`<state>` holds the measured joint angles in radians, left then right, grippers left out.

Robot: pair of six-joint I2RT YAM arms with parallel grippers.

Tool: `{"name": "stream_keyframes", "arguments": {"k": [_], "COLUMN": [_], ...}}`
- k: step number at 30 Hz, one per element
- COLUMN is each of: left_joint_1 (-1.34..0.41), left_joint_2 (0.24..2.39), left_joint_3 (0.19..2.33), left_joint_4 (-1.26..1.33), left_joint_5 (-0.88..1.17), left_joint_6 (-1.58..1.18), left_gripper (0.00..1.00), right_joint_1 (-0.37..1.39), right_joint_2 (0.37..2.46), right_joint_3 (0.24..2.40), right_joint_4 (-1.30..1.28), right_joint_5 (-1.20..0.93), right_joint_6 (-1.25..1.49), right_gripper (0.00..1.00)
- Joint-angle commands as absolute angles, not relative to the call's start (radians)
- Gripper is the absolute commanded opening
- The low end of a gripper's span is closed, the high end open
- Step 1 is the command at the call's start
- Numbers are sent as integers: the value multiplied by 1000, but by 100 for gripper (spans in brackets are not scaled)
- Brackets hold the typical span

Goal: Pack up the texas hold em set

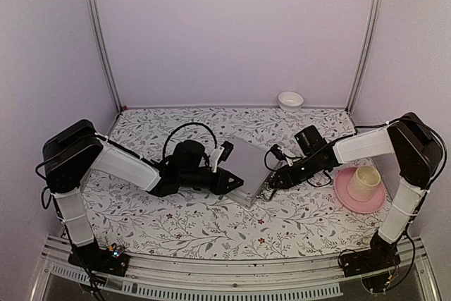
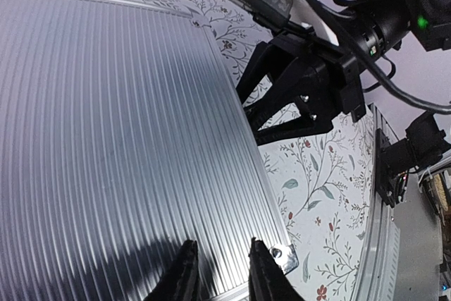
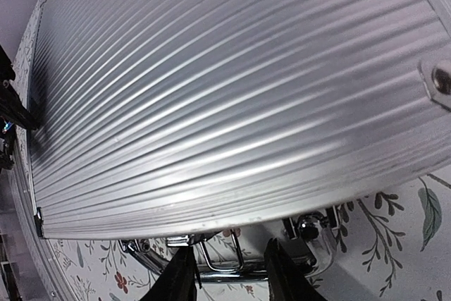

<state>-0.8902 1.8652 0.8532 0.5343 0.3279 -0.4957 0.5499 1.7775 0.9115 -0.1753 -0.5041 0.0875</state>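
The silver ribbed briefcase [image 1: 248, 166] lies closed in the middle of the table. My left gripper [image 1: 237, 182] hovers over its lid near a front corner; in the left wrist view [image 2: 222, 273] its fingers stand slightly apart over the ribbed lid [image 2: 106, 139] and hold nothing. My right gripper [image 1: 270, 184] is at the case's front edge; in the right wrist view [image 3: 225, 273] its fingers are apart on either side of the chrome handle [image 3: 236, 278], below the lid [image 3: 211, 89]. A chrome latch [image 3: 313, 234] sits beside the handle. Cards, chips and button are out of view.
A cream cup [image 1: 364, 181] stands on a pink plate [image 1: 344, 193] at the right, close to my right arm. A small white bowl [image 1: 290, 99] sits at the back wall. The right gripper [image 2: 257, 112] shows beyond the case's edge in the left wrist view.
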Motion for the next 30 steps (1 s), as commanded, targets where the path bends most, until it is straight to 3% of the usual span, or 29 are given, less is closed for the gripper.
{"name": "stream_keyframes", "arguments": {"k": [1,20,25,30], "left_joint_1": [-898,-899,-898,-899], "left_joint_2": [1861,1854,1855,1853], "left_joint_3": [845,841,842,841], "left_joint_4": [479,480,480,482], "left_joint_5": [316,313,313,310], "left_joint_6": [-497,-497,-497,-495], "left_gripper": [26,26,26,26], "right_joint_1": [554,576,584,586], "right_joint_2": [1806,1833,1833,1819], "right_joint_3": [932,919,916,905], "right_joint_4": [-180,-128,-123,-117], "right_joint_5": [-518,-512,-517,-522], "right_joint_6": [49,63,65,80], "right_gripper": [33,25,20,8]}}
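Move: The chrome handle on the closed case's right-hand side is almost between the right fingers, about 1 cm left, 1 cm back and 1 cm below. The case's middle lies some 7 cm left and 6 cm ahead, at about hand height. The pink plate, with the mug on it, is roughly 25 cm right, 1 cm back and 4 cm down. From the left hand the handle is some 9 cm right, 1 cm back and 5 cm below. Right fingers close most of their gap at the handle, easing about 1 cm left and down towards the case. ##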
